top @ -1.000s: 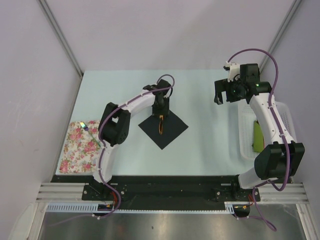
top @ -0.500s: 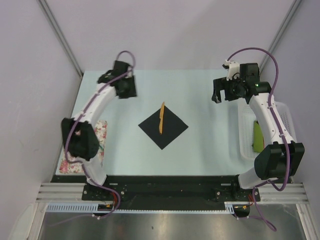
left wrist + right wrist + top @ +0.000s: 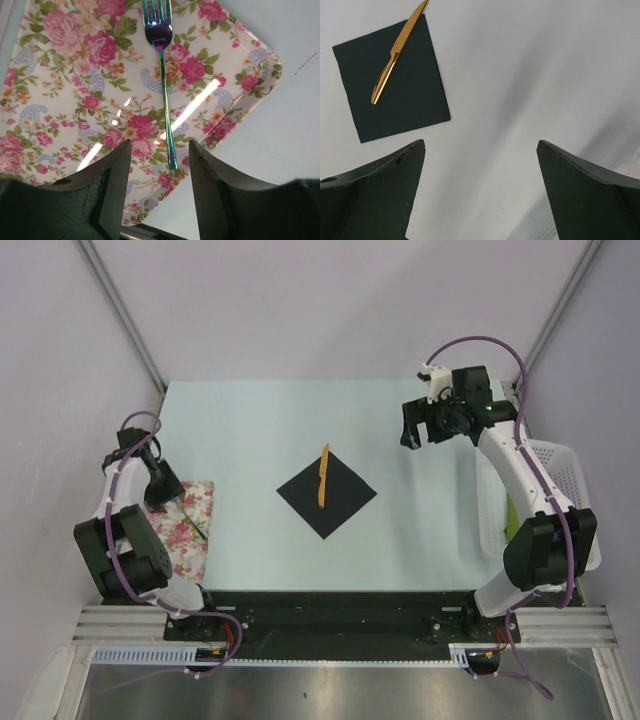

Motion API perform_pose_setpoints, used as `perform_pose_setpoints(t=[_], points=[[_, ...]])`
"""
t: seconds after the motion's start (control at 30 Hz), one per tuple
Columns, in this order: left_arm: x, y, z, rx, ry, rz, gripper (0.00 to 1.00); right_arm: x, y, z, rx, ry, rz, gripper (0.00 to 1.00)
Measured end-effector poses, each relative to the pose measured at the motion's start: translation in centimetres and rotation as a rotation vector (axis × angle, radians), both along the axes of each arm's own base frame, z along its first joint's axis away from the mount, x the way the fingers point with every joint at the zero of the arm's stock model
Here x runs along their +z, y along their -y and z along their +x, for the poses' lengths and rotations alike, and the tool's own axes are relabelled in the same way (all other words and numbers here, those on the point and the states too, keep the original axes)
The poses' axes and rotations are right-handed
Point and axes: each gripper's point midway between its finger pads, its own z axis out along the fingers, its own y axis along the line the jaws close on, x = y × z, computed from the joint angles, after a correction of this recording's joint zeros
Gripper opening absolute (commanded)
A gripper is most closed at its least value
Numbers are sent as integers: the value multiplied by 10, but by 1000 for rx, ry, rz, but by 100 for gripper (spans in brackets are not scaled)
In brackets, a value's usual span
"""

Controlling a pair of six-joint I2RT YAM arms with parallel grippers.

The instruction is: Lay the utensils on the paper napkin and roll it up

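Observation:
The black paper napkin (image 3: 335, 502) (image 3: 405, 95) lies as a diamond mid-table. One of the utensils, a gold knife (image 3: 322, 476) (image 3: 394, 56), rests on it with its tip past the far corner. An iridescent fork (image 3: 162, 80) (image 3: 191, 523) lies on the floral tray (image 3: 198, 502) (image 3: 65, 90) at the left. My left gripper (image 3: 162, 488) (image 3: 160, 146) hovers over that tray, open, and the fork's handle end shows between its fingers untouched. My right gripper (image 3: 420, 428) (image 3: 481, 145) hangs wide open above bare table, to the right of the napkin and beyond it, holding nothing.
A white slatted basket (image 3: 565, 456) stands along the right table edge, partly behind my right arm. Side walls close in on both sides. The floral tray sits by the table's left front corner.
My left arm swung away from the napkin to the floral tray at the left, leaving the gold knife on the napkin. My right gripper shifted slightly left.

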Motion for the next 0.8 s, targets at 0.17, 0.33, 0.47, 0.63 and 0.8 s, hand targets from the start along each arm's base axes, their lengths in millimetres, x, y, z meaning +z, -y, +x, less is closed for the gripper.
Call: perform_pose_setpoints(t=[0.17, 0.33, 0.47, 0.63, 0.8], points=[[-16, 5, -5, -5, -18, -25, 54, -3, -12, 6, 26, -6, -9, 100], [-35, 3, 2, -6, -43, -43, 48, -4, -12, 7, 22, -9, -22, 100], [-54, 4, 2, -7, -91, -64, 41, -4, -10, 8, 16, -4, -39, 100], [-70, 1, 8, -5, -143, -83, 19, -5, -11, 8, 16, 4, -65, 100], [-70, -1, 16, 6, -135, -86, 5, -6, -9, 9, 19, 12, -87, 100]])
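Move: The fork lies almost under the left hand, its middle about 3 cm ahead, 1 cm left and 8 cm below, tines pointing forward-left. The floral tray beneath it is centred some 6 cm back and 3 cm left of the hand. The black napkin is about 39 cm right and 5 cm ahead, with the golden knife on it 38 cm right and 10 cm ahead. From the right hand, the fork is roughly 62 cm left, 8 cm back and 21 cm below. The left hand sinks about 7 cm to the fork and closes its half-open fingers, pinching the handle. ##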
